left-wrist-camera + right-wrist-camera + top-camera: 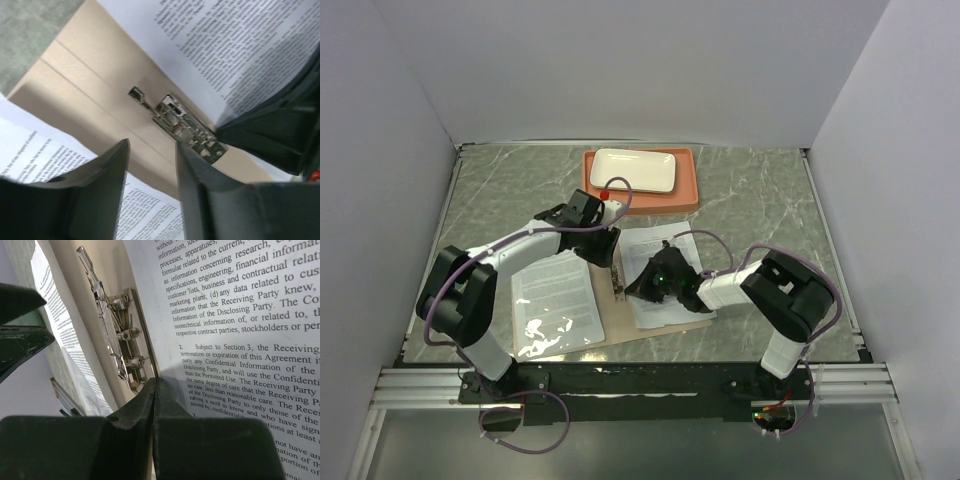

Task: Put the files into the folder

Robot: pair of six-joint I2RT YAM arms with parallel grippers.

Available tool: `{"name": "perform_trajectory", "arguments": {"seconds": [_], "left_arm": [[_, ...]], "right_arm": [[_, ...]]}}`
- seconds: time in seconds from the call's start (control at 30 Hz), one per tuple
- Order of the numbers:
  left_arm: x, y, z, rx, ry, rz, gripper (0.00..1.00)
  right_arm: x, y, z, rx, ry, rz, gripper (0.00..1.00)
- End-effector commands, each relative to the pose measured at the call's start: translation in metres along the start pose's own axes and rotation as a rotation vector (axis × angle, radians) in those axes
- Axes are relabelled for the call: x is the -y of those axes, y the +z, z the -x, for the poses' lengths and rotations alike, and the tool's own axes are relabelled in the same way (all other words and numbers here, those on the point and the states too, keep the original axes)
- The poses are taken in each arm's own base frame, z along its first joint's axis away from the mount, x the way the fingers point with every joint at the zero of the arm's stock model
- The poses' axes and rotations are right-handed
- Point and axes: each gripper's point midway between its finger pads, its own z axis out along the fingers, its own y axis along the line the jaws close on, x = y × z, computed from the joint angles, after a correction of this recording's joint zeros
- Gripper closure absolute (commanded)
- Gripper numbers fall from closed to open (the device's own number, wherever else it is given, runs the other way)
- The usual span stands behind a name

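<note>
The tan folder (612, 325) lies open on the marble table. One printed sheet of the files (555, 295) lies on its left half under glossy plastic. The other sheet (665, 312) lies on the right half, its edge beside the metal clip (185, 125) at the spine. My left gripper (152, 150) hovers open over the spine just left of the clip, with nothing between its fingers. My right gripper (156, 382) is shut, its tips touching the left edge of the right sheet (240, 340) next to the clip (117, 335).
An orange tray (688, 190) holding a white rectangular plate (635, 170) stands at the back of the table, just beyond the left arm. White walls close in the table on three sides.
</note>
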Motion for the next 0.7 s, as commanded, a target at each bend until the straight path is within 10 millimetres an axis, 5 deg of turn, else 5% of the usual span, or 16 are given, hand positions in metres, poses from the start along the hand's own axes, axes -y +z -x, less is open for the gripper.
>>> {"name": "perform_trajectory", "arguments": {"seconds": [0.0,0.27,0.4,0.67], "left_arm": [[-0.006,-0.010,0.022,0.064,0.016,-0.001,0.41],[-0.008,-0.042,0.043,0.092,0.081,-0.009,0.18],[-0.019,-0.056,0.049,0.136,0.093,0.031,0.17],[-0.017,-0.047,0.061,0.141,0.034,-0.018,0.21]], "right_arm": [[0.106,-0.023,-0.045,-0.136,-0.033,-0.365,1.00],[0.086,-0.034,-0.029,-0.051,-0.087,-0.298,0.99],[0.061,-0.037,-0.021,-0.014,-0.137,-0.213,0.94],[-0.012,-0.027,0.011,0.035,-0.269,-0.092,0.74]]}}
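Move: The sheet on the folder's right half has its inner edge under the shut right fingertips; its middle lies about 5 cm ahead and 11 cm to their right, barely below. The metal clip is some 3 cm ahead and 3 cm left of those tips. From the left hand the clip lies about 4 cm back, 3 cm right and 6 cm down, and the left sheet 9 cm back and 14 cm left. Keep the shut right fingertips down on the right sheet's inner edge and drag it back and to the right, away from the clip, about 3.5 cm, then part the fingers slightly and tip them up a few degrees. Meanwhile draw the left gripper clear of the clip, first slightly forward and left, then mainly up some 5 cm, opening it wide. ##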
